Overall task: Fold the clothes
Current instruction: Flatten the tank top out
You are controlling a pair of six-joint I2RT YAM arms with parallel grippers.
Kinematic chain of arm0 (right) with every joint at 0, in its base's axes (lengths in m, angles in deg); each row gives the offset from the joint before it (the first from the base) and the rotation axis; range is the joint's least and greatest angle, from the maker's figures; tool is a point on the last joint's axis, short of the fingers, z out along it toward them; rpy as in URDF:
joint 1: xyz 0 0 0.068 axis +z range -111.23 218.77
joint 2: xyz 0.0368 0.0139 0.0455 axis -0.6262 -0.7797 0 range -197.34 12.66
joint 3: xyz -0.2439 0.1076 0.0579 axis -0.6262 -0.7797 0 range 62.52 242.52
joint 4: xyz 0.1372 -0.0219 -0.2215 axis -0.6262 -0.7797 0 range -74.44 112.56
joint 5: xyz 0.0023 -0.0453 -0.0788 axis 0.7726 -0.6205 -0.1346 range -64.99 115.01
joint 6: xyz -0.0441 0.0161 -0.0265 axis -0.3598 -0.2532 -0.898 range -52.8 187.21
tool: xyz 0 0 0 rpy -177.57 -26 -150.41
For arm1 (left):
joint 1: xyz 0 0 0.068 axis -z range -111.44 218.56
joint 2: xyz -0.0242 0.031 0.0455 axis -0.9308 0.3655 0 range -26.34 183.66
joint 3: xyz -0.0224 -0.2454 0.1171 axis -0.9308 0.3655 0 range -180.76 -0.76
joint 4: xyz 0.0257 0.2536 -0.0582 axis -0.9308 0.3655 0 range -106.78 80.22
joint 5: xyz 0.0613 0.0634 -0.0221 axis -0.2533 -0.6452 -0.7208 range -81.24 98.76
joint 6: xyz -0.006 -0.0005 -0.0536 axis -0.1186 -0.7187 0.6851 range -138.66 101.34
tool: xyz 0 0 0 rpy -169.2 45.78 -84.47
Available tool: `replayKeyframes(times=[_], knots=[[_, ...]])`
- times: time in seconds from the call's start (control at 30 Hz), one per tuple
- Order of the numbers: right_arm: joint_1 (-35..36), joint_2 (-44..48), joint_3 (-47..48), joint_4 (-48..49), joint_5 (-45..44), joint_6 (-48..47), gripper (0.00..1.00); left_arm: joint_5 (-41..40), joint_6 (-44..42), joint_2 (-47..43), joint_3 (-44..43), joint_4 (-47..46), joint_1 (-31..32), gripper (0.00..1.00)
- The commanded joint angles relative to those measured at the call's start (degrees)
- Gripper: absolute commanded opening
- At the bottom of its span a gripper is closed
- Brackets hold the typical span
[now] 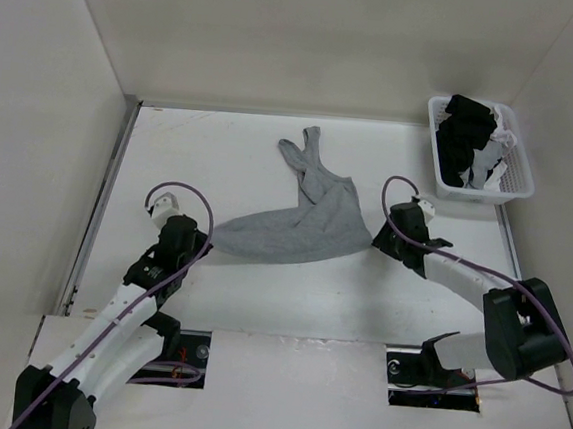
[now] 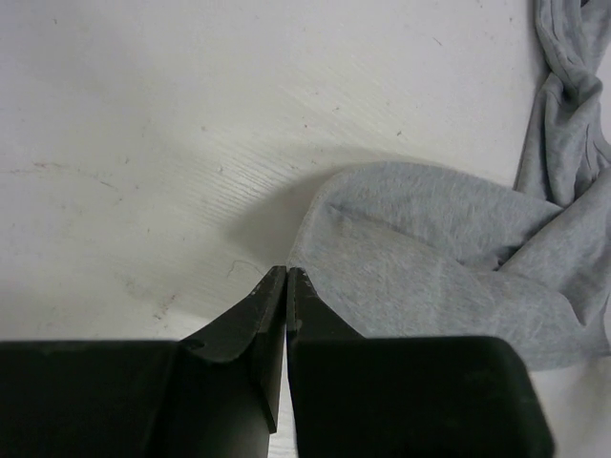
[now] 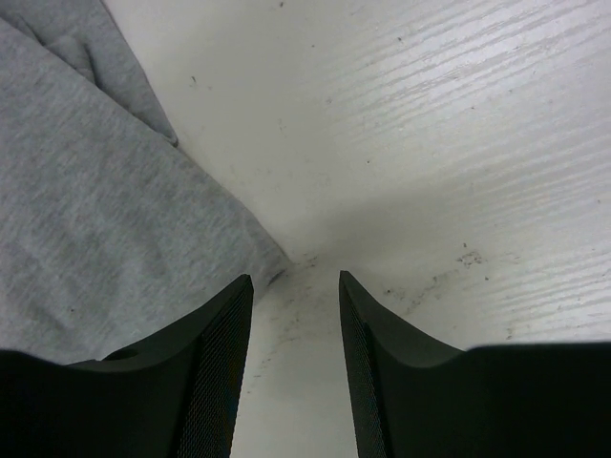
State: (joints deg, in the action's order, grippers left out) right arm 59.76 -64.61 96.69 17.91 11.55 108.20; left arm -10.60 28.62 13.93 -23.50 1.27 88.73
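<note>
The clothes (image 1: 301, 226), a heather-grey tank top, lie crumpled across the middle of the table, with the straps (image 1: 307, 156) trailing toward the back. My left gripper (image 1: 201, 245) is low, close to the table, at the top's left corner. Its jaws are pressed together with the tip right on the edge of the fabric (image 2: 430, 248), so the left gripper (image 2: 286, 271) looks pinched on that corner. My right gripper (image 1: 377, 239) is at the top's right corner. In the right wrist view the right gripper (image 3: 294, 279) is open mostly over bare table, and the grey fabric (image 3: 95, 229) ends just past its left finger (image 3: 229, 315), with only the very tip of the corner between the fingers.
A white basket (image 1: 518, 187) stands at the back right, holding black garments (image 1: 463, 130) and white cloth pieces (image 1: 494, 157). White walls close in the table on the left, back and right. Purple cables loop off both wrists.
</note>
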Motion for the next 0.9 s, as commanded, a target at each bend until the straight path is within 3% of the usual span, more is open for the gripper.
replayKeyframes(times=[0.0, 0.23, 0.43, 0.6, 0.77, 0.87], knots=[[0.9, -2.4, 4.9, -2.8, -0.5, 0.8, 0.46, 3.1, -2.0, -1.3, 0.2, -3.4, -2.3, 0.01], [3.9, -3.8, 5.2, -1.5, 1.8, 5.0, 0.46, 5.3, 1.0, -3.6, 1.4, -3.6, -8.2, 0.01], [6.2, -8.1, 5.1, -0.2, 2.7, 6.1, 0.45, 8.2, 1.8, -0.5, 2.3, -6.5, -8.2, 0.01], [6.7, -9.1, 4.9, 0.1, 2.3, 6.4, 0.39, 8.3, 1.8, -1.0, 2.3, -6.9, -8.0, 0.01], [6.7, -8.4, 3.6, 1.0, 2.0, 7.3, 0.25, 8.5, 2.0, -0.7, 1.9, -7.3, -7.8, 0.01], [6.9, -5.8, 2.8, 1.0, -0.6, 7.4, 0.24, 8.5, 2.1, -0.8, 1.7, -7.4, -7.6, 0.01]])
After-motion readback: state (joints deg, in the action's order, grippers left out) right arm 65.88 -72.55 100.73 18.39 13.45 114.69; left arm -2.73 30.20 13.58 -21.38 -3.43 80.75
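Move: The tank top's free right hem corner lies almost under the right fingers, about 2 cm to their left, 1 cm ahead and 2 cm below. Its straps stick out some 26 cm ahead and 17 cm left of that hand, and the clothes basket stands about 26 cm ahead and 23 cm to its right. From the left hand, already pinching the other hem corner well off the table, the free corner is roughly 34 cm right, 3 cm ahead and 8 cm lower. The right hand slides about 5 cm left, low over the table, towards the tank top's free hem corner, sinks some 1.5 cm onto it in the second half, then halts and narrows its half-open fingers to about half their gap, one on either side of the corner. Meanwhile the left hand keeps its shut pinch on the raised opposite corner, easing about 2 cm left and a little up and then partly back, so that it ends only about a centimetre left and forward of where it was. ##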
